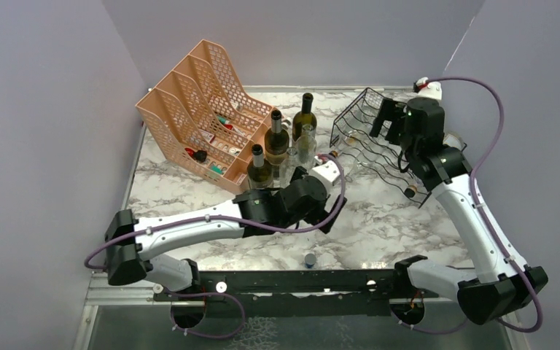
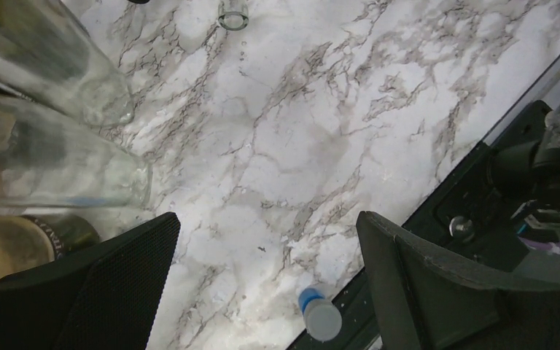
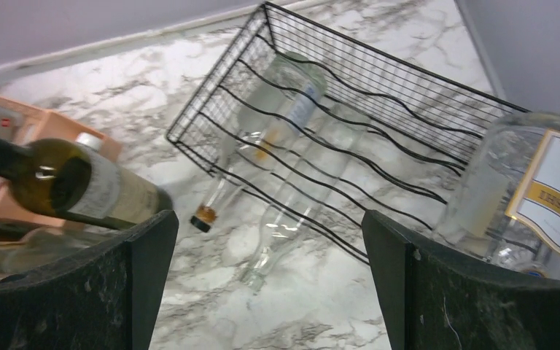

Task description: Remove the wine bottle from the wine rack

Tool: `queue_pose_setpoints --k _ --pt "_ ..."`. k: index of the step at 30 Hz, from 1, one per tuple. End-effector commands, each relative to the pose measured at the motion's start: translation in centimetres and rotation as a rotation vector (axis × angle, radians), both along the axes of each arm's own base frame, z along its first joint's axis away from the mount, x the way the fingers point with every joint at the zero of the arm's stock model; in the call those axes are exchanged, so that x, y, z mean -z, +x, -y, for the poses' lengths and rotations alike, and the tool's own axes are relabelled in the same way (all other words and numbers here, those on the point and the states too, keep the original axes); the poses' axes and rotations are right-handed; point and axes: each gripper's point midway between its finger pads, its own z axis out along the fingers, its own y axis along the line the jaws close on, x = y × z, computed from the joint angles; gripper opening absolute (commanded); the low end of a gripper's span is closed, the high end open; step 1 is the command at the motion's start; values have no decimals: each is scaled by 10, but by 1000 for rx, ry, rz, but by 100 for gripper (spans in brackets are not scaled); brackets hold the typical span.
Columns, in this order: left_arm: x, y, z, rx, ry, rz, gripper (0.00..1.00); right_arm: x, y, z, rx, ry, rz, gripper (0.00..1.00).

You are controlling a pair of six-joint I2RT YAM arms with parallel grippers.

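The black wire wine rack stands at the back right of the marble table, and it fills the upper middle of the right wrist view. Three clear wine bottles lie in its cradles with their necks poking out toward me. One has a pale label and a brown capped neck; another is bare glass. My right gripper hovers open above the rack, touching nothing. My left gripper hangs open over bare marble at the table's middle, away from the rack.
A peach mesh file organizer sits at the back left. Green and clear bottles stand between it and the rack. A clear bottle with a yellow-white label lies in the right end of the rack. A small blue-banded cap lies near the front rail.
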Motion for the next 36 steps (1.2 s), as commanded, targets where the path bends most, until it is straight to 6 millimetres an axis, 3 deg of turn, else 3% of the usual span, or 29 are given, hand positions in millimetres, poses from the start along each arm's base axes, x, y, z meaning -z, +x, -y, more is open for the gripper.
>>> queue_pose_setpoints --k 1,6,10,13,16,20,25,30,36 --pt "-9 18 31 6 0 81 99 -27 -9 -12 -58 127 -14 100" --pt "12 37 63 38 85 145 99 -93 -39 2 -39 182 163 100" --pt "29 57 88 30 134 203 99 -153 -84 10 -73 263 377 100" --pt "40 73 106 37 130 212 99 -180 -114 19 -82 304 512 100" --pt "53 90 123 49 141 207 99 -188 -133 31 -52 330 592 100" --pt "72 116 136 43 208 213 99 -192 -143 39 -30 316 626 100" --pt "100 145 143 29 259 196 99 -189 -145 42 -23 295 611 100" --pt "116 169 148 11 295 212 99 -186 -145 34 -67 295 586 100" --pt "140 193 157 -2 296 180 96 -184 -150 39 -52 270 585 100"
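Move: The clear wine bottle still lying in the rack has its middle roughly 25 cm ahead of the left hand, 20 cm to its right and 17 cm below, its open neck pointing back towards that hand. A corked bottle lies beside it, some 4 cm farther out and 6 cm to its left. The nearer standing clear bottle is about 9 cm ahead of the left hand and 6 cm to its left. From the right hand the clear wine bottle lies some 8 cm ahead, 4 cm left and 24 cm below. Rightward and down at first, then mostly forward while still sinking, the left hand sweeps about 25 cm to the neck of the clear bottle in the rack, fingers wide open, wrist turning some 20 degrees. The right hand clears out, rising and drawing back from over the rack while tipping its fingers up, then all but stops. ##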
